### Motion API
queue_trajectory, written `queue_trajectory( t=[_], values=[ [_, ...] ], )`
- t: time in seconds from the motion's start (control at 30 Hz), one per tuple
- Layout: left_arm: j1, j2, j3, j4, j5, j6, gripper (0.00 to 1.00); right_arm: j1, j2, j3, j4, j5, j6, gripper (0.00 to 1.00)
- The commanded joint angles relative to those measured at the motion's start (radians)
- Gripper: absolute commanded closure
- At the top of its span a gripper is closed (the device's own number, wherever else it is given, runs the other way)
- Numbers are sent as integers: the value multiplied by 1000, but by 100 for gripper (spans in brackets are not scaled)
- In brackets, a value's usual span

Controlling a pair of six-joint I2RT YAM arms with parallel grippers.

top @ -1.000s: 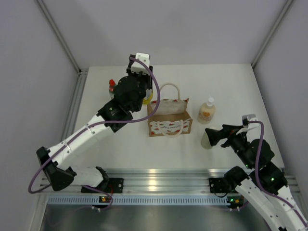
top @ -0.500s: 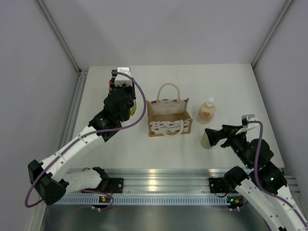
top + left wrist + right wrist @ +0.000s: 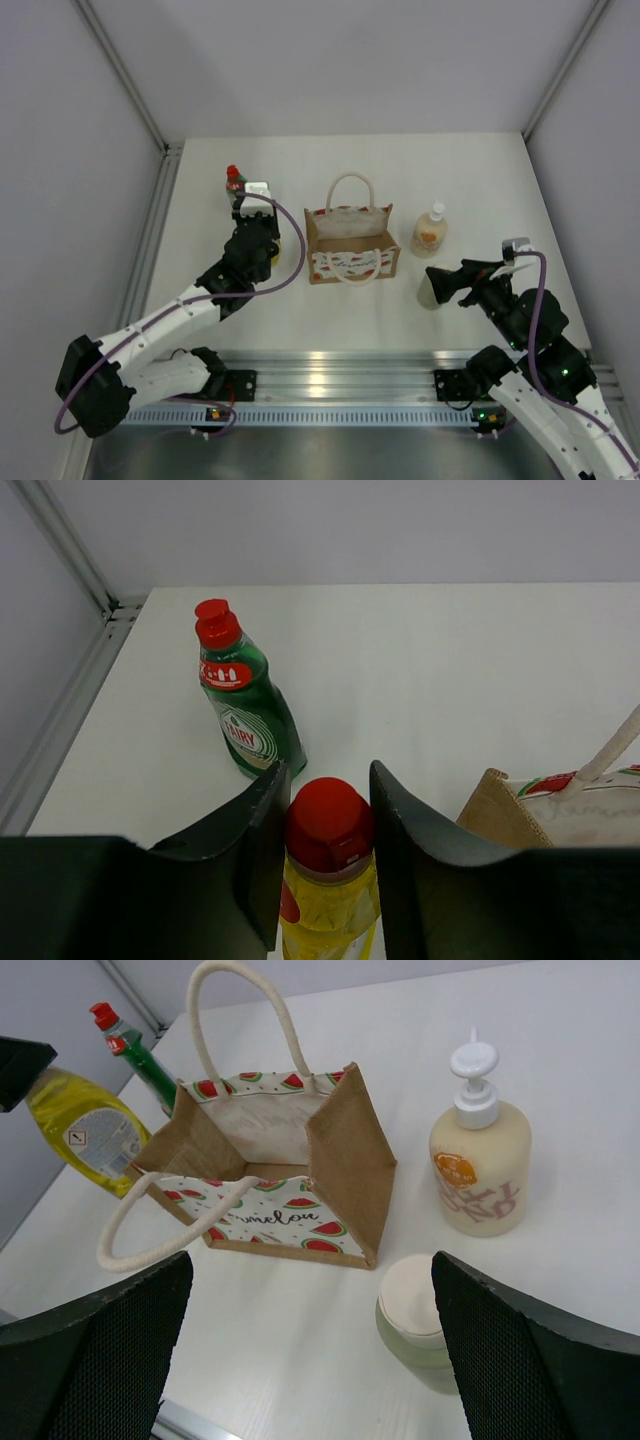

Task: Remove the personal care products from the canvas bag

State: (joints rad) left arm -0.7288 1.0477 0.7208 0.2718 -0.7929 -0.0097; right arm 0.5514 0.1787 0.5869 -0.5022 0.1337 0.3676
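Observation:
The canvas bag [image 3: 350, 245] stands open mid-table, and only its cream lining shows inside [image 3: 275, 1130]. My left gripper [image 3: 328, 830] is shut on the red cap of the yellow bottle [image 3: 330, 900], which hangs tilted just left of the bag [image 3: 85, 1130]. Behind it the dark green bottle [image 3: 245, 710] with a red cap stands on the table [image 3: 234, 182]. Right of the bag stands the cream pump bottle [image 3: 480, 1165]. The pale green bottle [image 3: 415, 1305] with a white cap stands between the wide-apart fingers of my open right gripper [image 3: 315, 1350], untouched.
A metal rail [image 3: 150, 230] runs along the table's left edge, close to the dark green bottle. Grey walls enclose the back and both sides. One cream handle [image 3: 160, 1230] of the bag droops forward over its watermelon-print front.
My left arm has swung left and down from the bag's left rim, carrying the yellow bottle with it, and the dark green bottle now shows. The right arm has not moved.

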Motion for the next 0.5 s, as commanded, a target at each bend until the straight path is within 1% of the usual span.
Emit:
queue_trajectory(
  t=[0.0,0.23,0.47],
  values=[
    [-1,-51,-39,291,-32,-39,100,-10,1,-1,25,-3,-2,1],
    [-1,-55,-145,380,-35,-88,100,-10,1,-2,27,-6,-2,1],
    [-1,-49,-208,394,-60,-150,100,-10,-1,-4,27,-11,-2,1]
  ],
)
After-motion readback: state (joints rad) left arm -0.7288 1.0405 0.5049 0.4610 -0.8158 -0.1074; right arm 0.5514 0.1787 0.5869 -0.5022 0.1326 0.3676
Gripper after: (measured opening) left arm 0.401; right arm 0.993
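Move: The yellow bottle already hangs from the left hand, gripped under its red cap. Its spot of bare table lies almost straight below, about 26 cm under the hand point. From this hand the green bottle stands some 20 cm ahead and 11 cm left, its middle 16 cm lower; the canvas bag's middle is about 6 cm ahead, 21 cm right and 18 cm lower. From the right hand, that spot is roughly 14 cm ahead, 39 cm left and 25 cm down. Down at a steady, gradually easing pace, the left hand lowers the upright yellow bottle about 5.5 cm towards the bare table between the front edge and the green bottle, to the left of the canvas bag. It drifts back and left by barely 1 cm each, its left side dips about 5 degrees, and the fingers keep their hold just under the red cap. ##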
